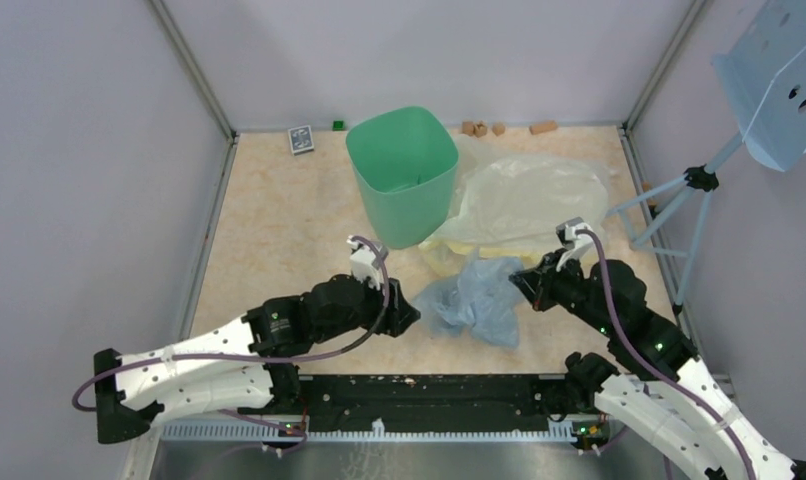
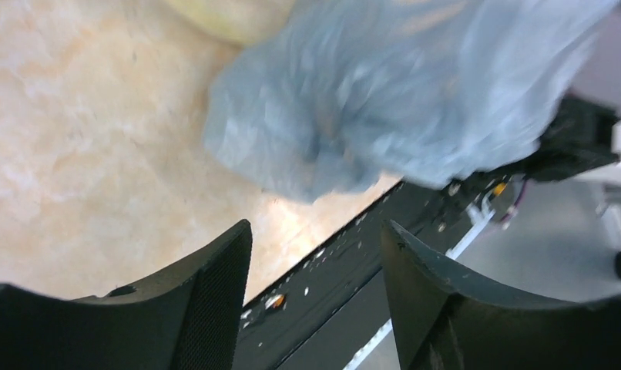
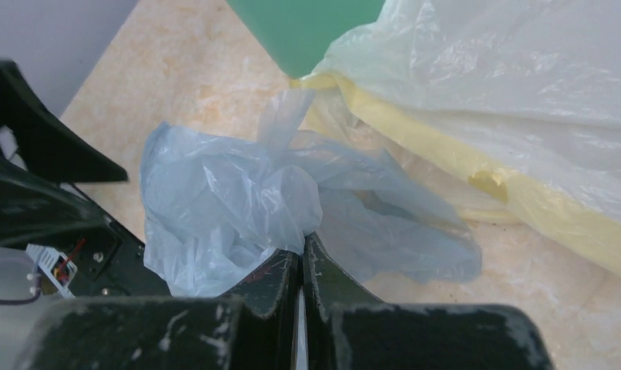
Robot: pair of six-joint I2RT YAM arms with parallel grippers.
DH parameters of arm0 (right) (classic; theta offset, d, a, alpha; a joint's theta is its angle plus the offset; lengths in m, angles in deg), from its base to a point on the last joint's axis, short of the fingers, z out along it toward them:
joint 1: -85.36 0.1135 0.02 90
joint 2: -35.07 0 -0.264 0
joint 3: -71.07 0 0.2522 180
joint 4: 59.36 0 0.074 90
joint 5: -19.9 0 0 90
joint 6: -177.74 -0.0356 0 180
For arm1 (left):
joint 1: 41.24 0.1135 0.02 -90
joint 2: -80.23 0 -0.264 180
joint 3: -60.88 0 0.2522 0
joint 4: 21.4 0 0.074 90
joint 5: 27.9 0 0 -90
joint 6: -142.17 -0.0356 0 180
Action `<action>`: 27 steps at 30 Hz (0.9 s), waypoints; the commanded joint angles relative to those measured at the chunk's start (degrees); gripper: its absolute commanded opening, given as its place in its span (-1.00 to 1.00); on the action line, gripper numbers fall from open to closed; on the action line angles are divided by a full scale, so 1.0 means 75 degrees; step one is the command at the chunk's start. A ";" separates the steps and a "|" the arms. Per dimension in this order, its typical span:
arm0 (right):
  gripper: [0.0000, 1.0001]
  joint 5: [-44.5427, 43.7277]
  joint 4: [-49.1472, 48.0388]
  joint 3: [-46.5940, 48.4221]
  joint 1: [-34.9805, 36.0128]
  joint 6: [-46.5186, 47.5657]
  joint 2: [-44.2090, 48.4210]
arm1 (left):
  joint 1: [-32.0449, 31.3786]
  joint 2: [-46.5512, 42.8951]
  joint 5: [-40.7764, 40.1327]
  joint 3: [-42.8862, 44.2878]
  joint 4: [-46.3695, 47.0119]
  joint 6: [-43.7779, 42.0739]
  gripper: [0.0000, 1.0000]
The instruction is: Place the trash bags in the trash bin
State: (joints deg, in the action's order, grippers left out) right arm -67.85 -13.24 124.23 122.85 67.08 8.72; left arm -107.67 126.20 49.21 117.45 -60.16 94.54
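The trash bag (image 1: 476,300), a crumpled pale blue see-through film, hangs from my right gripper between my two grippers, near the front edge. My right gripper (image 1: 522,280) touches its right side. In the right wrist view the right gripper (image 3: 302,243) is shut, with a fold of the trash bag (image 3: 230,200) pinched at its tips. My left gripper (image 1: 404,318) sits just left of the bag. Its jaws stand open and hold nothing in the left wrist view, where the left gripper (image 2: 315,239) faces the trash bag (image 2: 384,92) a short way ahead. The mint-green trash bin (image 1: 401,175) stands upright behind the bag.
A large cream-yellow plastic bag (image 1: 524,200) lies right of the bin, touching it. A card box (image 1: 300,138), a green cube (image 1: 338,125) and brown blocks (image 1: 484,128) line the back wall. A blue stand (image 1: 699,180) rises at the right edge. The black base rail (image 1: 429,390) runs along the front.
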 commanded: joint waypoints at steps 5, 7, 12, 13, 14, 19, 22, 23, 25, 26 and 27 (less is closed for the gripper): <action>-1.00 -0.0819 -0.0904 -0.0002 0.0063 -0.0973 0.0049 | -0.0111 0.0176 0.1372 -0.1184 0.2163 -0.1116 0.52; -1.00 -0.0808 -0.1030 0.0166 0.0059 -0.1125 -0.0194 | -0.0259 0.0157 0.1256 -0.1315 0.2533 -0.1617 0.62; -1.00 -0.0939 -0.1206 0.0641 0.0063 -0.1288 -0.0667 | -0.0532 0.0132 0.0757 -0.1562 0.3579 -0.3177 0.97; -1.00 -0.0927 -0.1254 0.0716 0.0063 -0.1293 -0.0724 | -0.0548 0.0174 0.0561 -0.1586 0.3737 -0.3468 0.97; -1.00 -0.0905 -0.1282 0.0775 0.0062 -0.1288 -0.0783 | -0.0552 0.0257 0.0267 -0.1583 0.3849 -0.3717 0.98; -1.00 -0.0794 -0.1415 0.0951 0.0063 -0.1357 -0.0877 | -0.0564 0.0779 -0.0830 -0.1596 0.4606 -0.4804 0.97; -1.00 -0.0878 -0.1452 0.0981 0.0063 -0.1461 -0.0806 | -0.0564 0.1179 -0.0848 -0.1730 0.5398 -0.5174 0.97; -1.00 -0.0897 -0.1464 0.0990 0.0060 -0.1488 -0.0775 | -0.0564 0.1324 -0.0813 -0.1775 0.5799 -0.5276 0.97; -1.00 -0.0922 -0.1469 0.1009 0.0063 -0.1529 -0.0722 | -0.0564 0.1666 -0.0861 -0.1795 0.6304 -0.5404 0.97; -1.00 -0.0936 -0.1458 0.1016 0.0063 -0.1552 -0.0702 | -0.0567 0.1864 -0.0922 -0.1794 0.6565 -0.5482 0.98; -1.00 -0.0935 -0.1456 0.1036 0.0057 -0.1568 -0.0676 | -0.0570 0.2066 -0.0987 -0.1788 0.6826 -0.5555 0.97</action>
State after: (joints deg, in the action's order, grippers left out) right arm -73.78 -21.83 128.89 122.85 56.50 2.77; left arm -111.72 137.76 44.43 104.60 -21.91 57.76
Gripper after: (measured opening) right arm 0.005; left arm 0.987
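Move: The blue trash bag hangs shut in my right fingers; its middle is about 13 cm to the right of my empty left hand, some 4 cm ahead and 4 cm lower. The trash bin stands roughly 23 cm ahead and 27 cm to the left of my right hand, its middle slightly lower. The yellow-rimmed bag lies about 25 cm straight ahead of my right hand and some 14 cm down. I keep my pinch on the blue bag and lift it about 5 cm with my right hand, edging some 3 cm forward. Meanwhile my left hand first dips and draws back, then opens its fingers wide while swinging right and forward towards the bag, rolling about 35 degrees clockwise as seen from behind the hand, the fingertips levelling a little; it doesn't reach the bag. ##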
